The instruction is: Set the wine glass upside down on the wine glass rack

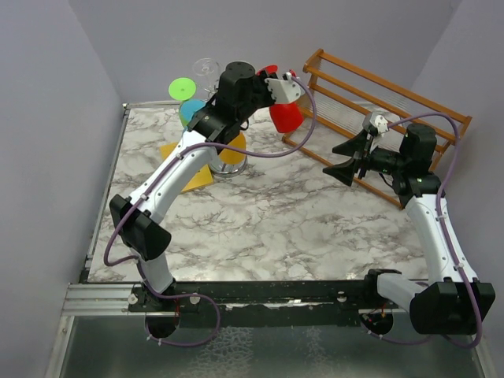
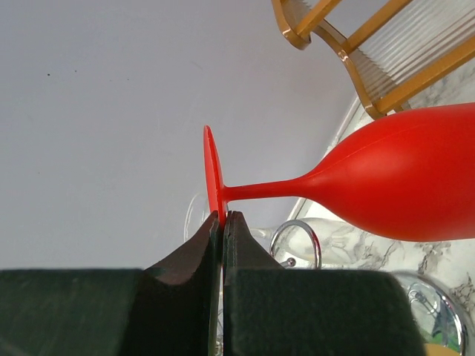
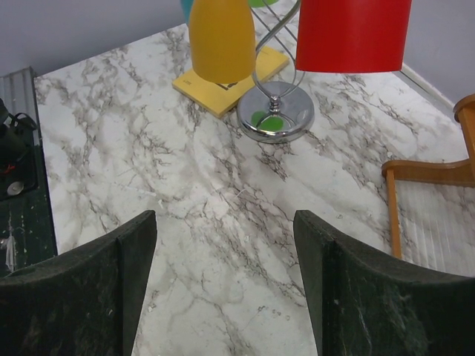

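My left gripper [image 1: 273, 81] [image 2: 223, 216] is shut on the foot disc of a red wine glass [image 1: 286, 116] [image 2: 404, 185]. It holds the glass upside down in the air, just right of the top of the chrome wine glass rack. The rack's round base [image 3: 276, 116] stands on the marble table, and one curled arm [image 2: 295, 240] shows beside my left fingers. The red bowl [image 3: 352, 33] hangs above and to the right of the base. My right gripper [image 1: 347, 161] [image 3: 225, 245] is open and empty, high over the table's right side.
An orange glass [image 3: 221, 37] [image 1: 233, 150] hangs on the chrome rack, with blue [image 1: 191, 111], green-footed [image 1: 182, 85] and clear [image 1: 206, 69] glasses behind it. A yellow pad [image 3: 231, 86] lies under the rack. A brown wooden slatted rack [image 1: 394, 110] stands at the back right.
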`<state>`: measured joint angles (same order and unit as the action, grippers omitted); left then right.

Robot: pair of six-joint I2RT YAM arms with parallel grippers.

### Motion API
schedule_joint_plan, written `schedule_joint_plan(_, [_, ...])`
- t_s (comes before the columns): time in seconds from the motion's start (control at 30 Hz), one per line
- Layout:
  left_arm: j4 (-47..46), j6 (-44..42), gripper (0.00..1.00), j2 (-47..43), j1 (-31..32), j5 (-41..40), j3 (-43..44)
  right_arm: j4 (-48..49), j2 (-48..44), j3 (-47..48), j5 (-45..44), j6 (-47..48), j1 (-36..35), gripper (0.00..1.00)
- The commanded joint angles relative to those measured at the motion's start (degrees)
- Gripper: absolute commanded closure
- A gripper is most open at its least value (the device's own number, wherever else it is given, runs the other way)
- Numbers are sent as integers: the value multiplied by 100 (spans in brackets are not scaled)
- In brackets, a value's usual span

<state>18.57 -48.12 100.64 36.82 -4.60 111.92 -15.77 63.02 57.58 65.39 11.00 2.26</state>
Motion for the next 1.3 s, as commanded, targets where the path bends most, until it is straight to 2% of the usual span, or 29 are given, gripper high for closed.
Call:
schedule_joint_plan(0.0, [52,-449,100,57,57,-183,-30,240,-21,-80,184,-88,20,26])
schedule_joint_plan(0.53, [527,-725,100,348,78,-620,261,250,-69,-98,194,-98,20,26])
schedule_joint_plan(1.27, [745,-808,100,69,75,-1009,67,250,-62,-113,168,-81,20,25])
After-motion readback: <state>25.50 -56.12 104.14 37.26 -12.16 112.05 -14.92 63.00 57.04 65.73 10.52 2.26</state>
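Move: The left hand holds the red wine glass by its foot, bowl down. The free rack hook it is taken to lies about 8 cm below and 3 cm left of that hand, roughly level fore and aft. The hanging yellow glass is some 9 cm left, 6 back and 17 below; a clear glass hangs about 6 cm left, 5 ahead and 10 below. From the idle right hand the hook is roughly 16 cm ahead, 19 left and 5 above. Downward first: the left hand lowers the upside-down red glass about 5 cm towards the free hook, easing slightly forward, then creeps a further 1.5 cm or so left to bring the stem to the ring. Meanwhile the wrist rolls some 15 degrees, left side rising, so the bowl swings in from the right; the fingers keep their pinch on the foot. ##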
